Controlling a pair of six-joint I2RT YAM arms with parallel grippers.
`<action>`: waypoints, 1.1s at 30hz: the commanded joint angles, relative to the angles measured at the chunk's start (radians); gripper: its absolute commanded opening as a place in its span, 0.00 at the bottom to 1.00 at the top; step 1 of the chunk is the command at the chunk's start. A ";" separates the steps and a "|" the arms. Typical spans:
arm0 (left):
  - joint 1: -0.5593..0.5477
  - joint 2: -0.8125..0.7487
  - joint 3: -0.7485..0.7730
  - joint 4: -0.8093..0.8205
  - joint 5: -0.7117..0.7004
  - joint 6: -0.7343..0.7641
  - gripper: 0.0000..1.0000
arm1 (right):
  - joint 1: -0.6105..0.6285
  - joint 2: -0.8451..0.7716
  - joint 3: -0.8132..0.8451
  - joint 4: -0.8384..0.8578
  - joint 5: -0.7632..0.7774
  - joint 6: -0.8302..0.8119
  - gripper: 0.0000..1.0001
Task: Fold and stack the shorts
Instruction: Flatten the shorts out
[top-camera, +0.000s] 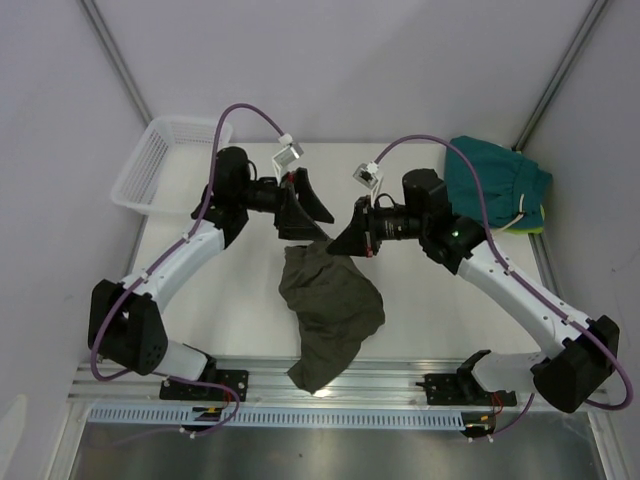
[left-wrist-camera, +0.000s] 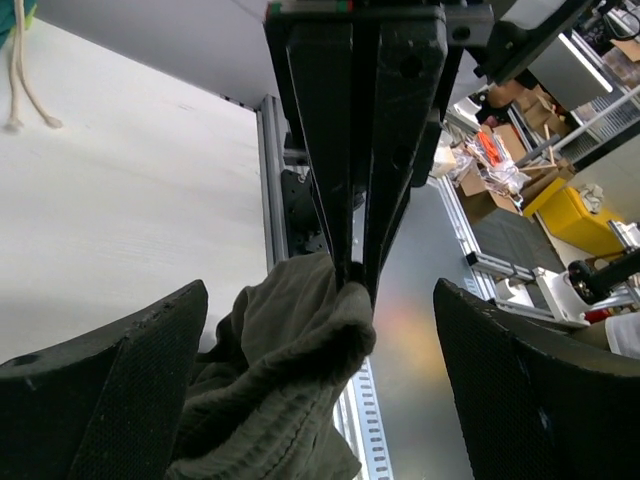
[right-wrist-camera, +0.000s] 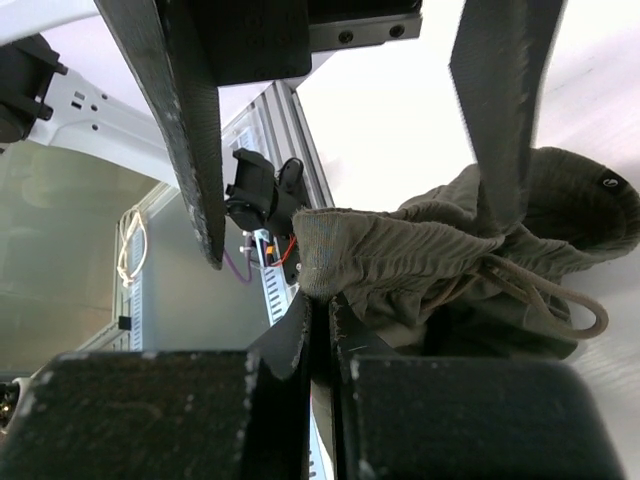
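The olive-green shorts (top-camera: 328, 310) hang bunched in the air above the table, held up by the waistband. My right gripper (top-camera: 346, 240) is shut on that waistband (right-wrist-camera: 345, 250), and the tan drawstring (right-wrist-camera: 560, 300) loops out beside it. My left gripper (top-camera: 310, 218) faces it, open wide, its fingers (left-wrist-camera: 110, 390) standing either side of the pinched fold of the olive shorts (left-wrist-camera: 290, 350) without closing on it. In the left wrist view the right gripper (left-wrist-camera: 360, 140) shows as a dark upright wedge. The folded teal shorts (top-camera: 495, 180) lie at the back right.
A white mesh basket (top-camera: 160, 165) stands at the back left corner. The aluminium rail (top-camera: 330, 385) with both arm bases runs along the near edge. White walls close the table at the back and sides.
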 joint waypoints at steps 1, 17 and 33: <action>0.000 -0.038 0.024 -0.064 0.056 0.136 0.94 | -0.019 0.002 0.051 0.050 -0.043 0.023 0.00; -0.081 -0.036 0.122 -0.462 -0.115 0.395 0.18 | -0.039 0.052 0.054 0.087 -0.069 0.039 0.00; -0.066 -0.107 0.432 -0.896 -0.316 0.554 0.00 | -0.239 -0.136 -0.222 0.132 -0.204 0.006 0.83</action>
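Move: About 3 cm back from the left hand, 1 cm to its right and a centimetre or two lower, the waistband corner of the shorts stands up in the right hand's shut fingers. The left gripper itself is some 3 cm ahead of the right hand, 1 cm to its left and a little higher. The waistband's far corner sags about 7 cm left of the right hand, 3 cm ahead and 5 cm below. Easing back and down about 2 cm with its wide-open fingers, the left hand comes onto the waistband corner, which the right hand brings slightly forward, and shuts on it. Only then do the right fingers open and let go, drawing off about 4 cm to the right while the left hand lifts some 3 cm and tilts a little. ##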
